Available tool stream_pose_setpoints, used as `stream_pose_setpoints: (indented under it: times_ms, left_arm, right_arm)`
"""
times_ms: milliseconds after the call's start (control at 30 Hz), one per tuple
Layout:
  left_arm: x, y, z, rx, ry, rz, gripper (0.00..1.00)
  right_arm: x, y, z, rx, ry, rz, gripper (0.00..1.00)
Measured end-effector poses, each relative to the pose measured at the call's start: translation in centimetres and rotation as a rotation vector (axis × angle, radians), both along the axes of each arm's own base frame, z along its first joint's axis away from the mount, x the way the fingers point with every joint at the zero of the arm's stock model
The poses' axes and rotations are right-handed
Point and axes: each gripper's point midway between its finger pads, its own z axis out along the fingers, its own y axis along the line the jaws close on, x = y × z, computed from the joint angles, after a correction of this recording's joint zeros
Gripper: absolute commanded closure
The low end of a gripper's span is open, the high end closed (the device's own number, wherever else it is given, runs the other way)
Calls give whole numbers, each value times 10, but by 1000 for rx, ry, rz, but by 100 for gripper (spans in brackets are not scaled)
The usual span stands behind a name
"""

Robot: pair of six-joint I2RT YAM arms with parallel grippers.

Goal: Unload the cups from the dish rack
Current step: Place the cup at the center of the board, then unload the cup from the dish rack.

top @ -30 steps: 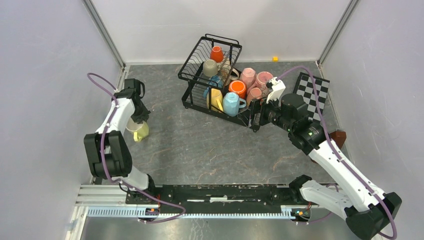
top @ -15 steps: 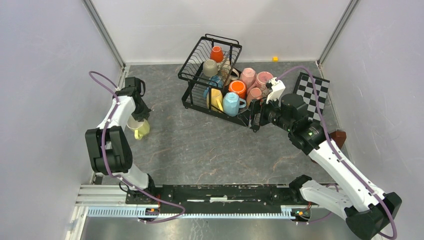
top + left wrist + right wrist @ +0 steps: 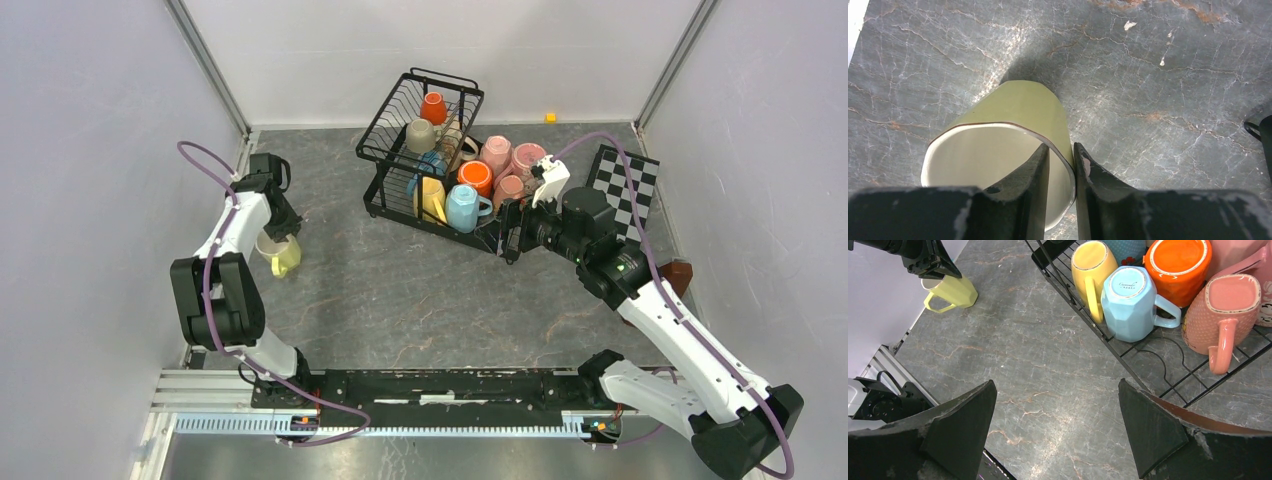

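A yellow-green cup (image 3: 283,258) (image 3: 1018,107) (image 3: 950,292) stands on the table at the left, mouth up. My left gripper (image 3: 271,238) (image 3: 1060,147) straddles its rim, one finger inside and one outside. The jaws are slightly parted, with slack at the inner finger. The black wire dish rack (image 3: 385,130) holds several cups, among them a yellow one (image 3: 1091,262), a light blue one (image 3: 1128,300), an orange one (image 3: 1178,267) and a pink one (image 3: 1228,305). My right gripper (image 3: 512,230) (image 3: 1055,385) hangs wide open and empty beside the rack's near right corner.
A black-and-white checkered board (image 3: 625,185) lies right of the rack, with a brown object (image 3: 680,272) nearer the right wall. White walls close in on both sides. The arms' base rail (image 3: 420,385) runs along the near edge.
The left gripper shifted slightly away from the near edge with the yellow-green cup, which now sits more upright, and its jaws have eased apart. The right arm has not moved.
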Motion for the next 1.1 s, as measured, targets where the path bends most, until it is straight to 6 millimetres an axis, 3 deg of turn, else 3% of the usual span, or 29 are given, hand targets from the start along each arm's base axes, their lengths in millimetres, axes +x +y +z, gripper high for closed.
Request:
stream_pose_setpoints:
  times_ms: [233,500,767,967,1100]
  left_arm:
    - [0,-1,7,2,-18,-19,44]
    - [1,-4,54,8,-152,-43,0]
    - [-10,-21,103,-10,-305,-94,0]
    - [-36,-54,133,-52,-431,-196,0]
    - [-59,-87,147,-98,-505,-315,0]
  right_arm:
    - [0,0,0,1,1,3,2]
    - [0,0,-1,-4,0,4,2]
    - [10,0,-16,-53,43,-16,2]
    - [25,-8,-16,-122,28,-73,2]
    - [38,-21,-21,-182,20,-141,2]
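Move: The pale yellow cup stands on the board with its wall still between my left fingers; its middle is about 4 cm left, 2 cm back and 4 cm below that hand. In the rack, the mustard cup is some 34 cm right of my left hand and 9 cm farther out. From my right hand, the salmon cup lies about 16 cm ahead and 5 cm right, the light-blue cup 12 cm ahead and 3 cm left, both roughly 16 cm below. I open my left fingers wide and lift them straight up off the pale yellow cup's rim, then swing that hand right and back while still climbing, about 15 cm up in all, tipping the fingers up some 30 degrees and turning clockwise. Late on, my right hand, still wide open, eases forward, slightly right and down over the rack's near cups, rolling a little clockwise. ##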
